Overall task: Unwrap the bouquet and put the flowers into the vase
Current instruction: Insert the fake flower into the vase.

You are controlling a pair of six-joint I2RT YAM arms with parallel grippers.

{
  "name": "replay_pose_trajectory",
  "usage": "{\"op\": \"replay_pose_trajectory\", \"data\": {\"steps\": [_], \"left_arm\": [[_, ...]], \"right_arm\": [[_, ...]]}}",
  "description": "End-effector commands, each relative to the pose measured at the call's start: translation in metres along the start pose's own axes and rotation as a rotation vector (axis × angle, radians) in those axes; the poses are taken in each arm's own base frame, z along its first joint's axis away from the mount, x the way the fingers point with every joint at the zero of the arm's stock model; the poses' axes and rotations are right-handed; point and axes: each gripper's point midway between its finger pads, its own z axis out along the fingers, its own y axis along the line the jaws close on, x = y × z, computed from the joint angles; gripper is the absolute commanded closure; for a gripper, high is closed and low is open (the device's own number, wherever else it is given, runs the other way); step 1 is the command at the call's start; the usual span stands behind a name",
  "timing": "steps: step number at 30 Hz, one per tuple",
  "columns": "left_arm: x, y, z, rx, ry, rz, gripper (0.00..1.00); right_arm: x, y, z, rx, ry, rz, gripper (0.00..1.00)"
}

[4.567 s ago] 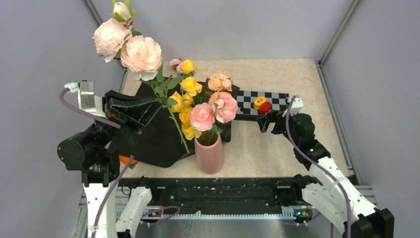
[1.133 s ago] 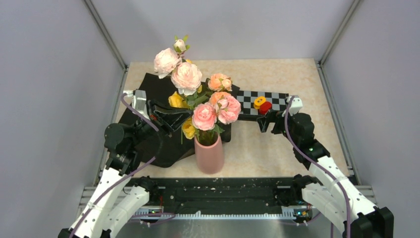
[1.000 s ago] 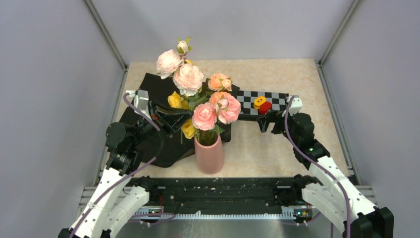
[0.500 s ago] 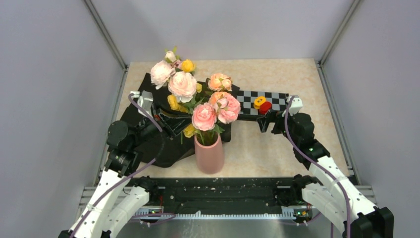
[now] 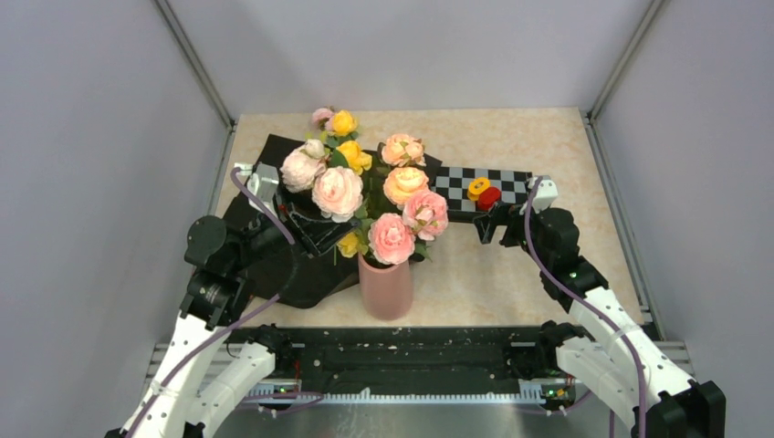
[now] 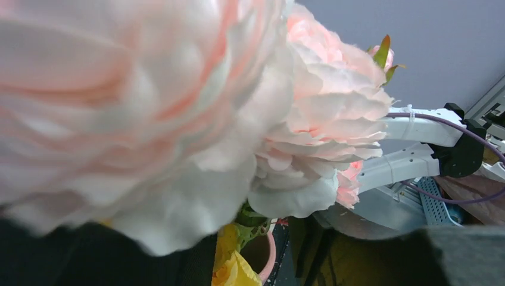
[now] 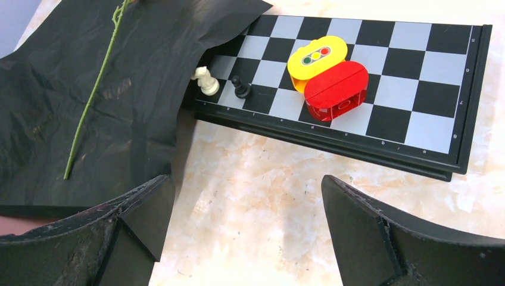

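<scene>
The pink vase (image 5: 386, 290) stands at the front centre of the table with pink, peach and yellow flowers (image 5: 394, 239) in it. Two pale pink blooms (image 5: 337, 192) lean out to its left, right above my left gripper (image 5: 336, 237). In the left wrist view these blooms (image 6: 178, 107) fill the picture. Below them the vase rim (image 6: 271, 262) shows between the parted dark fingers of the left gripper (image 6: 238, 265), which clamp no stem. The bouquet's black wrapping paper (image 5: 274, 269) lies spread open under the left arm. My right gripper (image 5: 486, 224) (image 7: 244, 196) hovers open and empty over bare table.
A chessboard (image 5: 511, 178) (image 7: 411, 77) lies at the back right with a yellow block (image 7: 315, 55), a red block (image 7: 336, 89) and two small chess pieces (image 7: 205, 80). A bare green stem (image 7: 95, 95) lies on the black paper (image 7: 89, 131).
The pale pink blooms have sunk from high above the vase to the level of the other flowers. My left gripper's jaws have widened. The right arm has not moved.
</scene>
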Motion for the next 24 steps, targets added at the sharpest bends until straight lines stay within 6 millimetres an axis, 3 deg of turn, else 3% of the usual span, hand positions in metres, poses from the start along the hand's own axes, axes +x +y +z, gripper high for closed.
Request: {"op": "replay_pose_trajectory", "data": {"steps": [1, 11, 20, 24], "left_arm": [[-0.013, -0.013, -0.004, 0.015, -0.003, 0.045, 0.51], [-0.025, -0.026, -0.011, 0.013, -0.006, 0.065, 0.34], [-0.041, -0.035, -0.02, -0.02, -0.049, 0.095, 0.1], [-0.052, -0.032, -0.021, -0.058, -0.078, 0.097, 0.07]], "right_arm": [[-0.019, 0.002, -0.001, -0.008, -0.064, -0.005, 0.05], [-0.02, 0.003, -0.001, -0.012, -0.066, -0.004, 0.05], [-0.02, 0.003, -0.001, -0.015, -0.067, -0.004, 0.05], [-0.02, 0.003, -0.001, -0.017, -0.066, -0.004, 0.05]]}}
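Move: The vase's mouth lies about 7 cm to the left hand's right, roughly level with it fore and aft and some 16 cm below. The pale pink blossoms loom about 6 cm ahead and 5 cm above; a coral-pink blossom sits 9 cm right, 2 cm ahead and 6 cm below. A yellow blossom is some 4 cm ahead, 3 cm right and 12 cm below. From the right hand the vase's mouth is about 24 cm left, 13 cm back and 6 cm above. The left fingers, already half open around the pale pink flower's stem, spread almost fully and come free as the hand backs off. It starts slowly, then rises about 3 cm while drawing back some 2.5 cm and slightly left, away from the vase and its blossoms, with the fingers still pointing right and the wrist hardly turning. ##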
